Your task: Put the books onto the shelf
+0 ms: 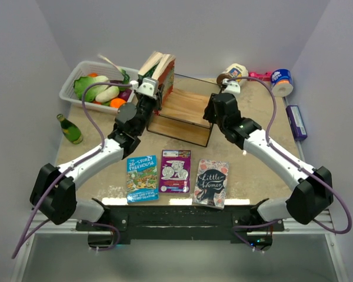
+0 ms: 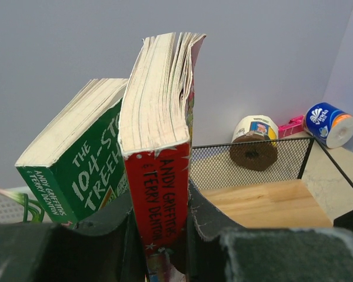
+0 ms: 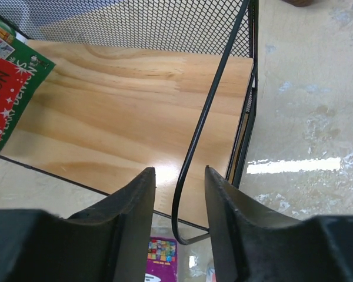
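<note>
The shelf (image 1: 182,111) stands mid-table, a wooden board (image 3: 123,111) in a black wire frame. At its left end my left gripper (image 2: 159,235) is shut on the spine of an upright red book (image 2: 159,194). A green book (image 2: 76,170) leans against that book's left side. My right gripper (image 3: 179,200) is at the shelf's front right corner. It is open, with its jaws either side of a thin black frame wire (image 3: 203,129) and gaps showing. Three books lie flat near the front edge: blue Treehouse (image 1: 142,177), purple (image 1: 175,170), grey Little Women (image 1: 211,183).
A white basket (image 1: 69,88) of vegetables sits at the back left, with a green bottle (image 1: 70,129) in front of it. Behind the shelf to the right are a jar and a tissue roll (image 1: 281,82). A purple box (image 1: 296,121) lies along the right edge.
</note>
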You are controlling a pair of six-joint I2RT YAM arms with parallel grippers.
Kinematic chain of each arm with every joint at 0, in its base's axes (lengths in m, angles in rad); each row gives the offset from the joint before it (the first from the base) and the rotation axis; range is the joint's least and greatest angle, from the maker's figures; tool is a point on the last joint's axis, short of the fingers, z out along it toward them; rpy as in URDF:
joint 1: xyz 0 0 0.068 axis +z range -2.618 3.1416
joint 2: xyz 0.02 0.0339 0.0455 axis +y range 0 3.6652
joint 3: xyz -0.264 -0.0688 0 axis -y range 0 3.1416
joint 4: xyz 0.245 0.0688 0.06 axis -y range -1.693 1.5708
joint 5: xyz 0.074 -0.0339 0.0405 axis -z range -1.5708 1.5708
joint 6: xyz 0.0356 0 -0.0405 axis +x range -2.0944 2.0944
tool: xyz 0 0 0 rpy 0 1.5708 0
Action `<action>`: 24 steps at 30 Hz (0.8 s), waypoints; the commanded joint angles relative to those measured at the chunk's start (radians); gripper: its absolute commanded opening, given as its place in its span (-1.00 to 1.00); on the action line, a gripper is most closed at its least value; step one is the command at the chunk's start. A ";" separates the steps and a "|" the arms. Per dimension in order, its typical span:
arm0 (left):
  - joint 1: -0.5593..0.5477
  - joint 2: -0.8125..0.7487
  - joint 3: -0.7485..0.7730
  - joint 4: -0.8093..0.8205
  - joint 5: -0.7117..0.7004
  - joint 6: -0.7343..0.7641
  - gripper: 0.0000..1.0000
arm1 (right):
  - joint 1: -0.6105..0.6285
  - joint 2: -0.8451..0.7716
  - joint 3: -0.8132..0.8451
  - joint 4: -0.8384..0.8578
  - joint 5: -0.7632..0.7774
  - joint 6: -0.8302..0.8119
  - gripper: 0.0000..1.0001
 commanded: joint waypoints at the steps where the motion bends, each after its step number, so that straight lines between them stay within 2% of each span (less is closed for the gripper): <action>1: 0.002 0.015 -0.007 0.207 -0.047 0.059 -1.00 | -0.011 0.015 -0.002 0.067 0.007 -0.006 -0.30; 8: 0.006 0.060 -0.019 0.235 -0.064 0.068 -1.00 | -0.019 0.030 -0.022 0.086 -0.010 -0.011 -0.63; 24: 0.063 0.150 -0.004 0.240 -0.088 0.036 -1.00 | -0.030 0.049 -0.051 0.121 -0.060 -0.036 -1.00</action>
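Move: The red book is in the left hand's grip, its spine towards the fingers. Its spot, the left end of the shelf's upper board, lies some 6 cm ahead, 1 cm left and 14 cm below; the leaning green book's middle is about 8 cm ahead, 3 cm left and 4 cm lower, the vegetable basket 20 cm left, 8 cm ahead and 22 cm down. For the right hand, the shelf's side wire is between the open fingers, 1 cm ahead and 1 cm below. The red book, still gripped by the left hand, is lowered some 4 cm towards the upper board while going about 3 cm forward; once the sinking stops, it also shifts about 1 cm left towards the leaning green book. Meanwhile the right hand eases about 1 cm forward and down, and its fingers close and pinch the shelf's side wire. ##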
